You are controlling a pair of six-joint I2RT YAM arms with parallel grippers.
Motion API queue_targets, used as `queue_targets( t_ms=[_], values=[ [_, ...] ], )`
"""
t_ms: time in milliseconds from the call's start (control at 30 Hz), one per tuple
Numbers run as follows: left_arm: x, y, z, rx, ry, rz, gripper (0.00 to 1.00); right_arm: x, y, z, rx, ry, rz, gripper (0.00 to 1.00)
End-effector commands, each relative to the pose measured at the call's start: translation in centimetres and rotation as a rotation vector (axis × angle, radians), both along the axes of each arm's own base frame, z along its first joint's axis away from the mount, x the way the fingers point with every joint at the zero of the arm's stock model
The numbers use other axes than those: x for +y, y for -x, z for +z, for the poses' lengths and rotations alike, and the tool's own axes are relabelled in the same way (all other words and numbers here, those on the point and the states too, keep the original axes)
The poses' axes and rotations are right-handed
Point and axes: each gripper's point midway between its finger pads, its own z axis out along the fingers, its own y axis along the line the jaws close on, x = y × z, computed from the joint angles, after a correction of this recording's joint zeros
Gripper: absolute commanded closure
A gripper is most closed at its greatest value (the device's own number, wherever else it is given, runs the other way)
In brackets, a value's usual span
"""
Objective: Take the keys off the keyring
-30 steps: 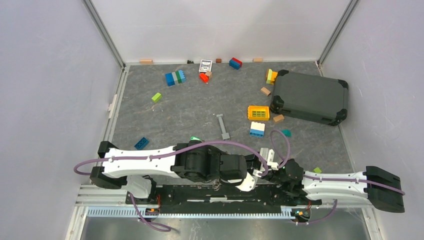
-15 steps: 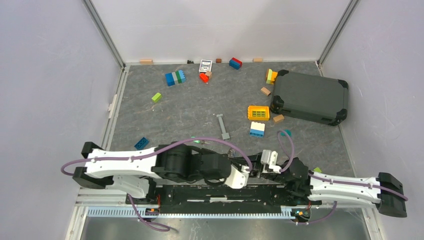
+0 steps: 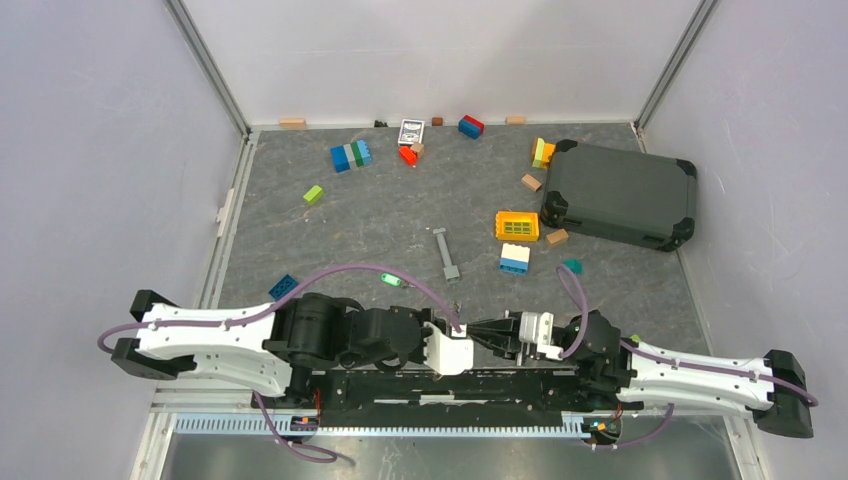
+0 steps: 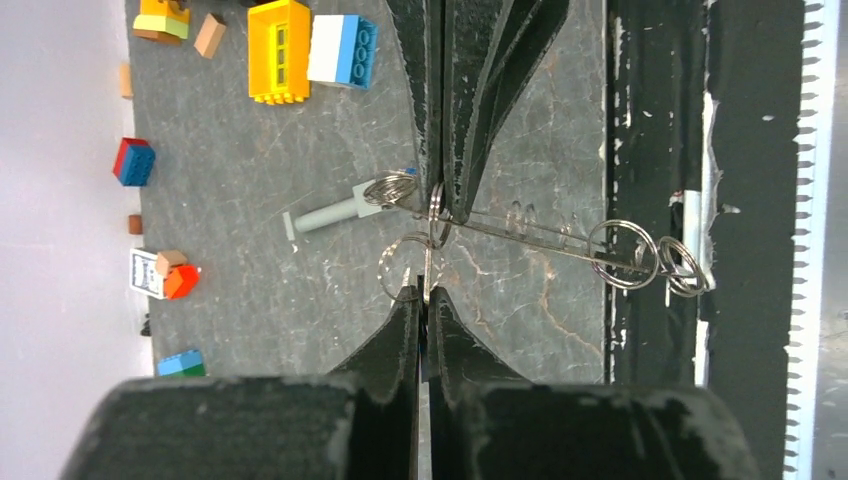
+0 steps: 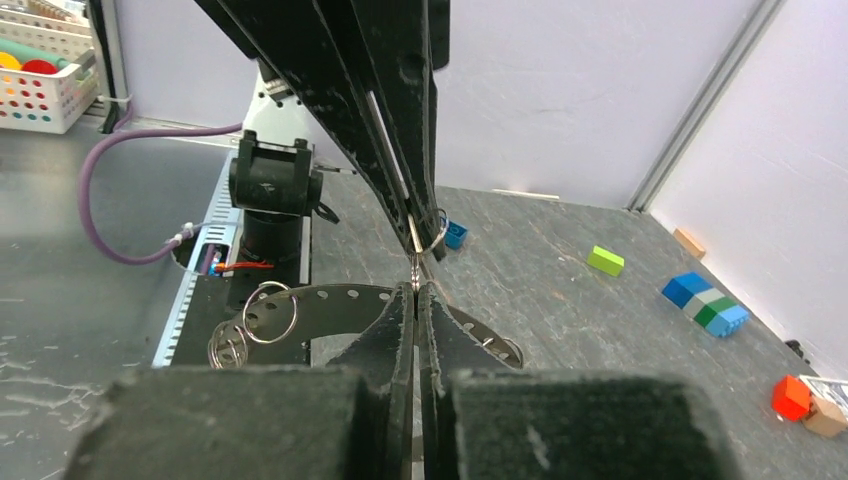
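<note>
My left gripper (image 3: pixel 460 338) and right gripper (image 3: pixel 474 333) meet tip to tip high above the near edge of the table. Both are shut on the thin silver keyring (image 4: pixel 427 262), which stretches between the two pairs of tips. In the left wrist view my left gripper (image 4: pixel 425 293) pinches it from below and the right fingers (image 4: pixel 462 190) from above. In the right wrist view the right gripper (image 5: pixel 417 287) holds the keyring (image 5: pixel 441 235) under the left fingers (image 5: pixel 400 150). A green-headed key (image 3: pixel 390 281) lies on the table, apart from the grippers.
A thin perforated metal strip (image 5: pixel 340 296) with more silver rings (image 4: pixel 623 255) reaches from the grip over the black base rail. A grey metal bar (image 3: pixel 446 253), a yellow grid block (image 3: pixel 517 224), scattered bricks and a dark case (image 3: pixel 620 194) lie farther back.
Both grippers have turned and still face each other tip to tip. The right gripper has closed on the ring. The green-headed key now lies uncovered.
</note>
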Motion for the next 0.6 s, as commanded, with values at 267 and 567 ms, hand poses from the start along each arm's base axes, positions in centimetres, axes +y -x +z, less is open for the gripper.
queue_targets(
  t_ms=[267, 567],
  values=[
    [-1.7, 1.7, 0.5, 0.126, 0.229, -0.008, 0.89, -1.8, 1.5, 7.0, -0.103, -0.189, 0.051, 1.0],
    [-2.5, 2.5, 0.5, 0.166, 0.307, -0.038, 0.6, -2.1, 2.7, 8.3, -0.165, -0.192, 0.099, 1.0]
  ],
)
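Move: The key is already pinched between the left fingertips, and the right hand grips its small split ring about 2 cm to the right and 1 cm lower. The big steel keyring hangs with its middle some 2 cm back, 2 cm right and 5 cm below the left hand. On the table, roughly 22 cm below, a loose green key lies about 11 cm left and 4 cm ahead, and the grey bolt 8 cm ahead, level sideways. From the right hand, the held key is 2 cm left and 1 cm up, level fore and aft. Left fingers open off the key, easing back, right and down; right hand lifts the keyring about 3.5 cm. ##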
